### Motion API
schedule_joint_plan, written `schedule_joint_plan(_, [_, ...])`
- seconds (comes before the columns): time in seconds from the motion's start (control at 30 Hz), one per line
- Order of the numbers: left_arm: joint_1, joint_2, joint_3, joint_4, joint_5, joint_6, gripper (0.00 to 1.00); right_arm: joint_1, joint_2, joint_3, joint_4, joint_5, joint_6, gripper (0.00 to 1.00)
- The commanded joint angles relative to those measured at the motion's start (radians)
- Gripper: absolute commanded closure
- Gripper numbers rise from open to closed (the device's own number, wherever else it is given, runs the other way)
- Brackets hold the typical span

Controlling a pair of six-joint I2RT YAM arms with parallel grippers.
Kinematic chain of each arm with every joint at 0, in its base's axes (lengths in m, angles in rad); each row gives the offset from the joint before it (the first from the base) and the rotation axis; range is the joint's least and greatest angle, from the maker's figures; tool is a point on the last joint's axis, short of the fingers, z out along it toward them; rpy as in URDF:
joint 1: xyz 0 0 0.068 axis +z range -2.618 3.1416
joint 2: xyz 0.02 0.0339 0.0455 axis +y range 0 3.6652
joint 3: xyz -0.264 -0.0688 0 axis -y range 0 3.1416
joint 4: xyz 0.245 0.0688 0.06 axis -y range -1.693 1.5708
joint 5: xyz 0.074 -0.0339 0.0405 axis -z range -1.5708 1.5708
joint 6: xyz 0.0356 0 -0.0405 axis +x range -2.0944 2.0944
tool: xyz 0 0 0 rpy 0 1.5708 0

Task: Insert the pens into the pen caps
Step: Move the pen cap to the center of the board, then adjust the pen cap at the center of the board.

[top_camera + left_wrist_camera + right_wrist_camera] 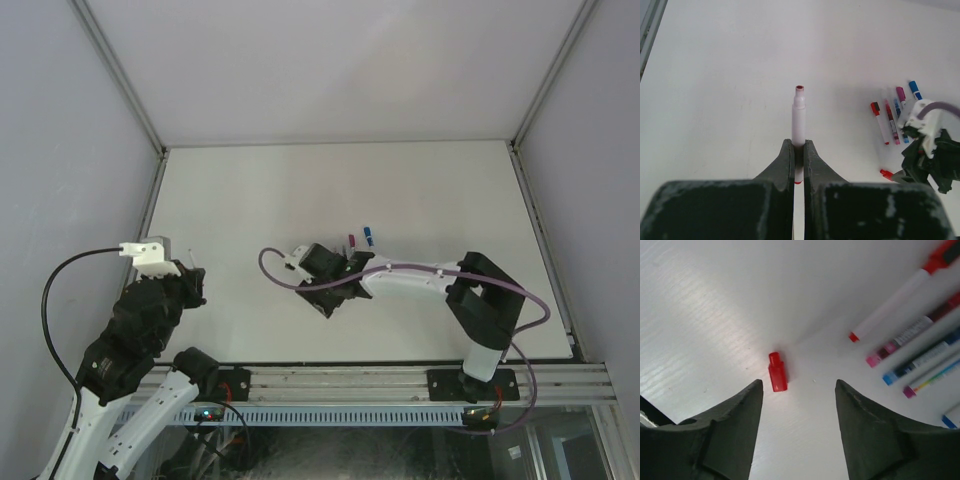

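My left gripper is shut on a white pen, which points away with its uncapped red tip forward. It hovers at the table's left side. My right gripper stands open just above the table. A red pen cap lies flat ahead of its left finger, not between the jaws. The same cap shows beside the right gripper in the left wrist view. Several more pens lie side by side to its right: a red-ended one, a magenta one and a blue one.
The pens' capped ends poke out beyond the right wrist in the top view. A purple cable loops off that wrist. Grey walls close in the white table on three sides; a metal rail runs along the near edge.
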Motion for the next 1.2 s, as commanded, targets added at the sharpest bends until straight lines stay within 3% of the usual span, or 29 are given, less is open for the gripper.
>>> schedule_joint_plan(0.0, [0.003,-0.007,0.011,0.032,-0.010,0.003,1.00,-0.002,-0.154,-0.060,0.136,0.196,0.262,0.37])
schedule_joint_plan(0.3, [0.003,-0.008,0.010,0.033,-0.006,0.004,1.00,0.048,-0.215,-0.068,0.092,0.358,0.759,0.14])
schedule_joint_plan(0.7, [0.003,-0.013,0.007,0.038,0.004,0.008,1.00,0.075,-0.205,-0.068,-0.050,0.445,1.331,0.10])
schedule_joint_plan(0.93, [0.003,-0.012,0.007,0.042,0.016,0.013,1.00,0.064,-0.123,-0.015,-0.133,0.386,1.491,0.08])
schedule_joint_plan(1.17, [0.003,-0.012,0.006,0.044,0.019,0.015,1.00,0.039,0.013,0.136,-0.263,0.305,1.518,0.06])
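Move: The right hand hangs empty and half open, low over the red pen cap: the cap lies about 2 cm back, 1 cm left and 2 cm below it. Farther out are the white-barrelled pen, some 10 cm ahead and 3 left, the dark red pen, about 11 ahead and straight on, and the blue pen, roughly 12 ahead and 2 right. From the left hand the cap is about level, 24 cm right and 24 below. Up by nearly 6 cm, clear of the red cap and first drifting forward about 2 cm, the right hand swivels clockwise all the while, some 80 degrees in total, and spreads its fingers almost fully. It eases back, then sinks about 4 cm over the cap without reaching it, the finger gap now running left to right. ##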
